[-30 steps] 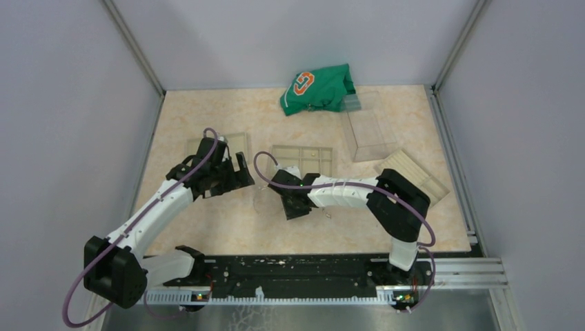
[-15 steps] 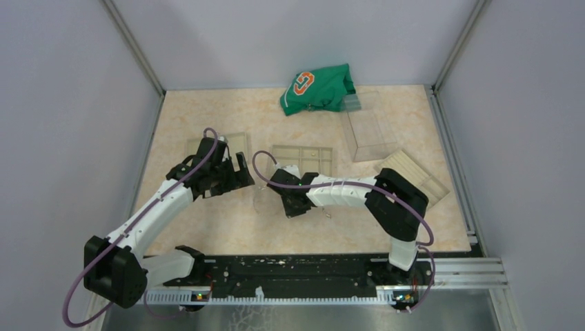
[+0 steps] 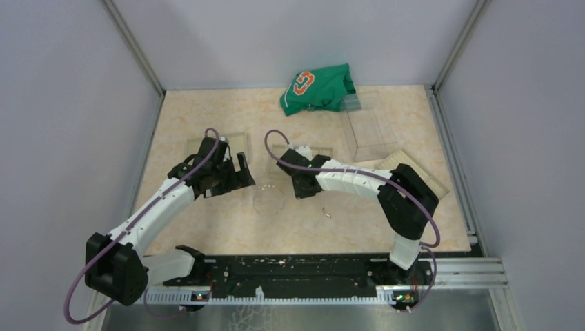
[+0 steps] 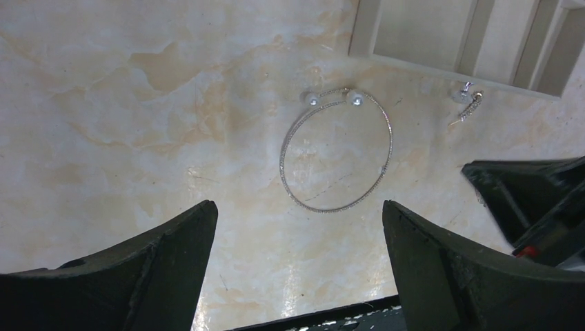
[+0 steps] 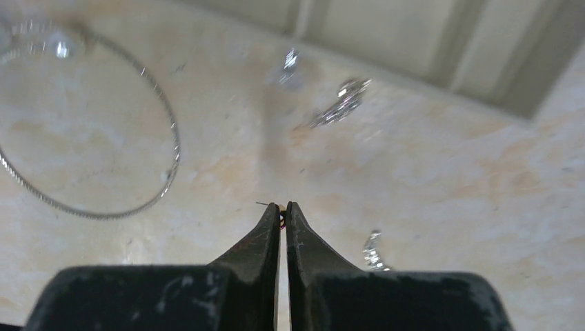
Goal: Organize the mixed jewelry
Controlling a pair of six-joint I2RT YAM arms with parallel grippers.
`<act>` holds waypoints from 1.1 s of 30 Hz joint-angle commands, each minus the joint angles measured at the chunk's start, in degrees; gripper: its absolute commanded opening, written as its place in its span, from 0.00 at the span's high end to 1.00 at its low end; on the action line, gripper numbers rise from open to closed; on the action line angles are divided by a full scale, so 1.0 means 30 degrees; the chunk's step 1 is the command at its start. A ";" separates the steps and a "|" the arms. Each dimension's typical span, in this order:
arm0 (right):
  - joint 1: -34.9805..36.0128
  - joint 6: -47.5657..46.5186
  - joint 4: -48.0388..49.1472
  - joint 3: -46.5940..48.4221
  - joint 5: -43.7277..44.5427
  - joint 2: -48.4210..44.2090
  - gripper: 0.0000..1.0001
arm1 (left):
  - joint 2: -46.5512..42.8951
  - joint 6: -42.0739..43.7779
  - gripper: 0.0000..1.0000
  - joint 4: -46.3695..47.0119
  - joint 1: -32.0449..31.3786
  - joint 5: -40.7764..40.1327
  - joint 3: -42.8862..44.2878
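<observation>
The jewelry lies on the marbled table. A large thin silver hoop [image 3: 268, 200] with two pearl ends lies between the grippers; it shows in the left wrist view [image 4: 332, 209] and the right wrist view [image 5: 170, 155]. Small silvery earring bits [image 5: 341, 100] lie near a tray edge, one more [image 5: 372, 249] lies beside my right fingers, and one [image 3: 326, 212] lies nearer the bases. My left gripper [image 4: 296, 207] is open and empty just short of the hoop. My right gripper [image 5: 283, 205] is shut on a tiny earring stud, its thin post sticking out at the tips, held above the table.
Three beige compartmented trays stand on the table: left [image 3: 234, 141], middle [image 3: 321, 158], right [image 3: 421, 176]. A clear plastic box [image 3: 369, 131] and a green cloth with an orange logo [image 3: 317, 88] lie at the back. Grey walls enclose the table.
My right gripper has moved away from the bases toward the middle tray, uncovering the hoop. The left arm has barely moved.
</observation>
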 commanded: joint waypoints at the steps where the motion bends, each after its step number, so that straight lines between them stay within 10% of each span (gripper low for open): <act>1: -0.2442 -0.1227 0.0316 0.1621 0.0808 -0.1366 1.00 | 0.0251 -0.0297 0.04 -0.0039 0.0069 0.0060 0.0618; 33: -0.7409 -0.3138 0.0953 0.9956 -0.0054 0.7078 0.94 | 0.1122 -0.0406 0.04 0.0240 0.0070 0.0556 0.1269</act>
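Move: The right hand holds a small gold earring; its goal, the tray's middle small far-row compartment, lies about 20 cm ahead, 4 cm right and 3 cm below. A silver earring lies some 7 cm ahead and 2 cm right, a clear stud 8 cm ahead and 1 cm left, the bracelet 1 cm ahead and 11 cm left. From the left hand the compartment is roughly 18 cm ahead, 23 cm right and 10 cm below. Keeping its pinch, the right hand arcs about 20 cm forward and slightly right, up then down over the compartment. ##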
